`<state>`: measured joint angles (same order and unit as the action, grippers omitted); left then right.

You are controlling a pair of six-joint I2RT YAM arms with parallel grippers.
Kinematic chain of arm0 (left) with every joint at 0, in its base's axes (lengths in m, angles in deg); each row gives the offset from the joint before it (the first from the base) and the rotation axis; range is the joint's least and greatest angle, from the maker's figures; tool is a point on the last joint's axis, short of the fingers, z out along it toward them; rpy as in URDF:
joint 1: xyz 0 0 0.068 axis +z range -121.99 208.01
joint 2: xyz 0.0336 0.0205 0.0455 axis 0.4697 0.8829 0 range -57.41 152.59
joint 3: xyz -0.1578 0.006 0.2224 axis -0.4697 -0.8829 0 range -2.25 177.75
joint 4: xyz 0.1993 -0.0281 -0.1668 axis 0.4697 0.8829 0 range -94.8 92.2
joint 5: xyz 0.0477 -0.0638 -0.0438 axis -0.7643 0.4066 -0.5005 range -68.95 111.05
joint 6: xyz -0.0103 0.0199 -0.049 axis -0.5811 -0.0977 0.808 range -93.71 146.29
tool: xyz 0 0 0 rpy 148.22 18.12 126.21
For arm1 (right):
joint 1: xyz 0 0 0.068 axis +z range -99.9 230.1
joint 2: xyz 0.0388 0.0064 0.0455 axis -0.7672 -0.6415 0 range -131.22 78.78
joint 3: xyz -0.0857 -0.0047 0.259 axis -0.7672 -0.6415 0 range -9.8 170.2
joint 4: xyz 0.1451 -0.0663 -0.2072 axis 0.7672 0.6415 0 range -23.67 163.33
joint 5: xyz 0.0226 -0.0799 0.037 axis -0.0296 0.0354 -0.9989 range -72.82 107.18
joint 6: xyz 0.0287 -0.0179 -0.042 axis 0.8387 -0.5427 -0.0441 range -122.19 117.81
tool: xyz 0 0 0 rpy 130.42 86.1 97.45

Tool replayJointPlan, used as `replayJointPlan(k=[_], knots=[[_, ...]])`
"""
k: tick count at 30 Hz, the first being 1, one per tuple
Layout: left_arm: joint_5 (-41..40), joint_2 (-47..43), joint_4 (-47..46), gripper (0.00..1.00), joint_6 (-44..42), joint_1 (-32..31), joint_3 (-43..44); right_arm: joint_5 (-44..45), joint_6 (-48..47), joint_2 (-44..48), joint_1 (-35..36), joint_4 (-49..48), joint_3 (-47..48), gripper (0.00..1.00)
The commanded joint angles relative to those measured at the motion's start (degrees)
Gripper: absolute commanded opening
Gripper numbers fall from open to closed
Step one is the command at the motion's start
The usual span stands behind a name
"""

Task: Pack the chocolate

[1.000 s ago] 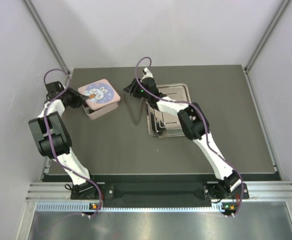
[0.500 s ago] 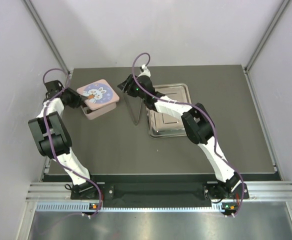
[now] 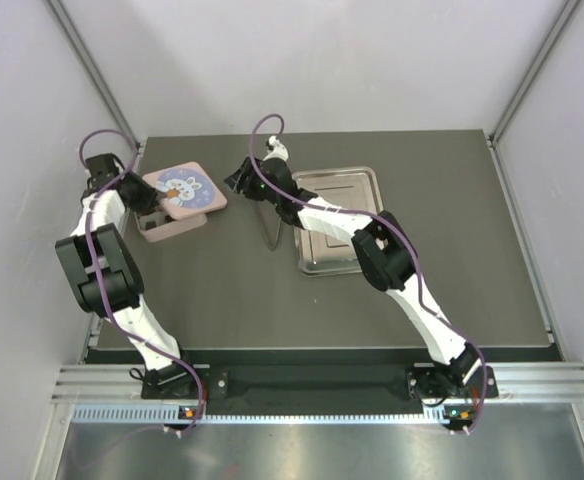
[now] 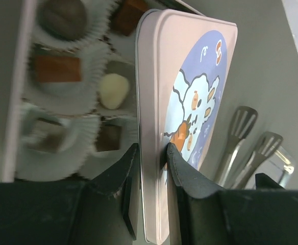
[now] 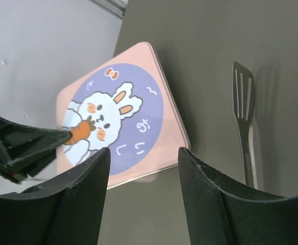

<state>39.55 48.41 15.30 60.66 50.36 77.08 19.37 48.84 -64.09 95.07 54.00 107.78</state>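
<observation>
Several chocolate pieces sit in white paper cups inside the pink tin (image 4: 14, 102): a dark round one (image 4: 62, 18), a brown square (image 4: 57, 69) and a cream one (image 4: 113, 91). My left gripper (image 4: 151, 150) is shut on the edge of the pink rabbit lid (image 4: 195, 102), which stands partly over the tin. From above, the lid (image 3: 184, 190) overhangs the tin (image 3: 157, 230) at the table's far left, with the left gripper (image 3: 137, 197) beside it. My right gripper (image 5: 144, 153) hovers open just right of the lid (image 5: 116, 130), holding nothing.
Metal tongs (image 3: 269, 225) lie between the tin and a steel tray (image 3: 367, 180) at the middle back. The tongs (image 5: 243, 127) are just right of my right gripper. The table's left edge and the side wall are close to the tin.
The lid and tin have shifted left with my left gripper, and the lid now overhangs the tin more. My right gripper has moved left toward the lid and opened wider.
</observation>
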Motion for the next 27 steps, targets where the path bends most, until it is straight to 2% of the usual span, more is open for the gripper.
replayJointPlan(k=[1,5,8,14,20,27], knots=[[-12.53,1.40,6.97,0.21,-6.25,0.85,-0.32,-4.11,-4.79,-3.46,-0.32,-5.41,3.71,0.56],[-10.16,2.20,6.54,0.17,-6.94,0.77,-0.40,-7.90,-6.99,-6.10,-0.85,-5.86,5.91,0.54],[-5.07,1.59,4.87,0.16,-7.47,0.77,-0.93,-9.31,-7.86,-6.11,-1.03,-6.64,4.86,0.54],[9.96,1.14,-0.05,0.01,-4.84,0.77,-1.28,-11.51,-10.24,-1.63,-1.46,-9.81,-0.07,0.54],[17.26,-2.89,-5.32,0.00,-0.45,0.68,-3.91,-11.87,-2.62,3.98,-2.34,-12.89,-6.39,0.56],[21.65,-8.43,-15.34,0.00,7.46,0.77,-6.29,-12.83,2.85,10.94,-3.48,-18.42,-13.95,0.57]])
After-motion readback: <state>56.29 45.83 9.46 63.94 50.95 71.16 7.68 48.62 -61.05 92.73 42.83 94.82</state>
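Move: The left hand pinches the lid's left edge; the lid's middle is about 5 cm right and 2 cm ahead, roughly level. The chocolate box sits under the lid, some 3 cm back, 1 cm left and 5 cm below. From the open right hand the lid's middle is about 11 cm left, 2 cm back and 4 cm lower; the slotted tongs lie some 7 cm right, 10 cm back, 13 cm below. Left hand nudges the pinched lid left, then swings it some 6 cm right; open right hand dips, half-rises. ##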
